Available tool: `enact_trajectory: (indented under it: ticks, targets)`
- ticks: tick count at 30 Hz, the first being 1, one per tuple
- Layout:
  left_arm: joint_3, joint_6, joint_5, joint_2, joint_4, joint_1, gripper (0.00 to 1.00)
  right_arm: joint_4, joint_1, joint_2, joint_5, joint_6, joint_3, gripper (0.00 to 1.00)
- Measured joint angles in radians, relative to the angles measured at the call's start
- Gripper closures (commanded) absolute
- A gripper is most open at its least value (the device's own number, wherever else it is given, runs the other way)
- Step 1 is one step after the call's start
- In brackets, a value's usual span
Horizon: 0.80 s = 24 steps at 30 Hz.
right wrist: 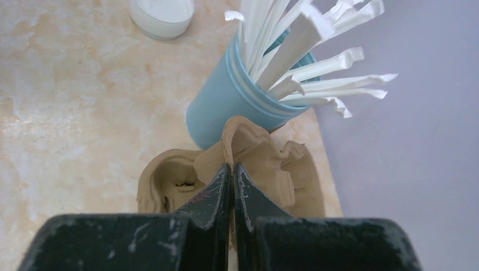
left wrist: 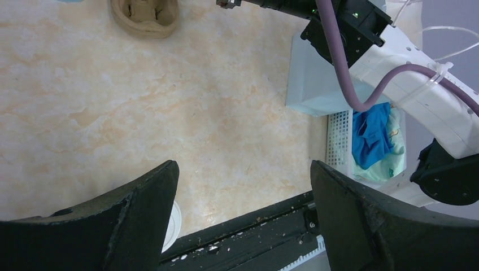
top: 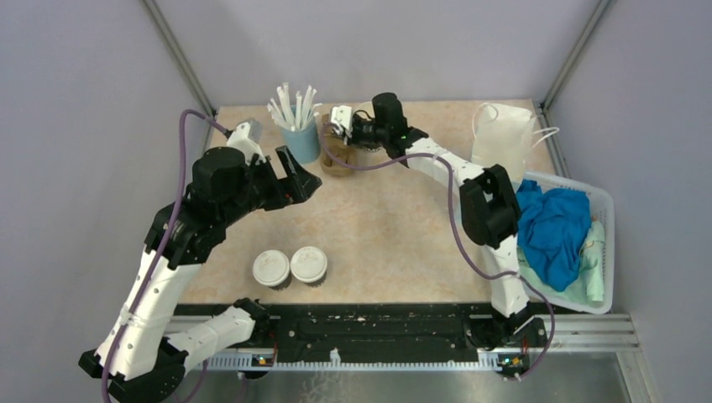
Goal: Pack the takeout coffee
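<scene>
Two takeout coffee cups (top: 271,269) (top: 309,264), dark with white lids, stand side by side near the table's front edge. One lid (right wrist: 162,14) shows at the top of the right wrist view, and a lid edge (left wrist: 172,226) peeks behind my left finger. My right gripper (top: 340,126) (right wrist: 233,169) is shut on the middle ridge of a brown pulp cup carrier (top: 336,158) (right wrist: 169,180) at the back. My left gripper (top: 295,175) (left wrist: 243,186) hangs open over the table, holding nothing, left of the carrier (left wrist: 146,17).
A light blue cup of white straws (top: 301,138) (right wrist: 226,107) stands against the carrier's left side. A white paper bag (top: 504,134) is at the back right. A white basket (top: 606,210) with blue cloth sits along the right edge.
</scene>
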Motion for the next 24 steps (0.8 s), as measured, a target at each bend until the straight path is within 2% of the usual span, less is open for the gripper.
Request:
enact_trajectory:
  ticks: [7,13,24]
  targets:
    - [0.0,-0.001,-0.006,0.0,0.0,0.0,0.08,0.055,0.014,-0.016,0.035,-0.064,0.013,1.0]
    - [0.002,-0.003,-0.01,0.0,-0.001,0.0,0.08,0.013,0.015,-0.019,0.06,-0.121,0.117,1.0]
    - [0.058,-0.01,-0.006,-0.002,-0.003,0.0,0.08,-0.091,0.024,-0.074,0.086,-0.145,0.147,1.0]
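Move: The right hand already pinches a cup holder, its shut fingers pointing left. The lower cup holder, left on the table, has its middle about 15 cm below that hand and 4 cm ahead. The straw cup is some 10 cm left and 3 ahead, the paper cups 9 cm right and 4 ahead. Of the left hand, raised, open and empty, the lower holder lies roughly 27 cm ahead, 9 cm right and 30 below. Upward and almost straight, the right hand keeps its pinch on the cardboard and carries the held cup holder about 10 cm farther above the lower one, drifting slightly forward and then back. Meanwhile it rolls some 15 degrees, its forward side rising, mostly in the first half. The left hand, open and empty, starts to rise late, some 2 cm. ##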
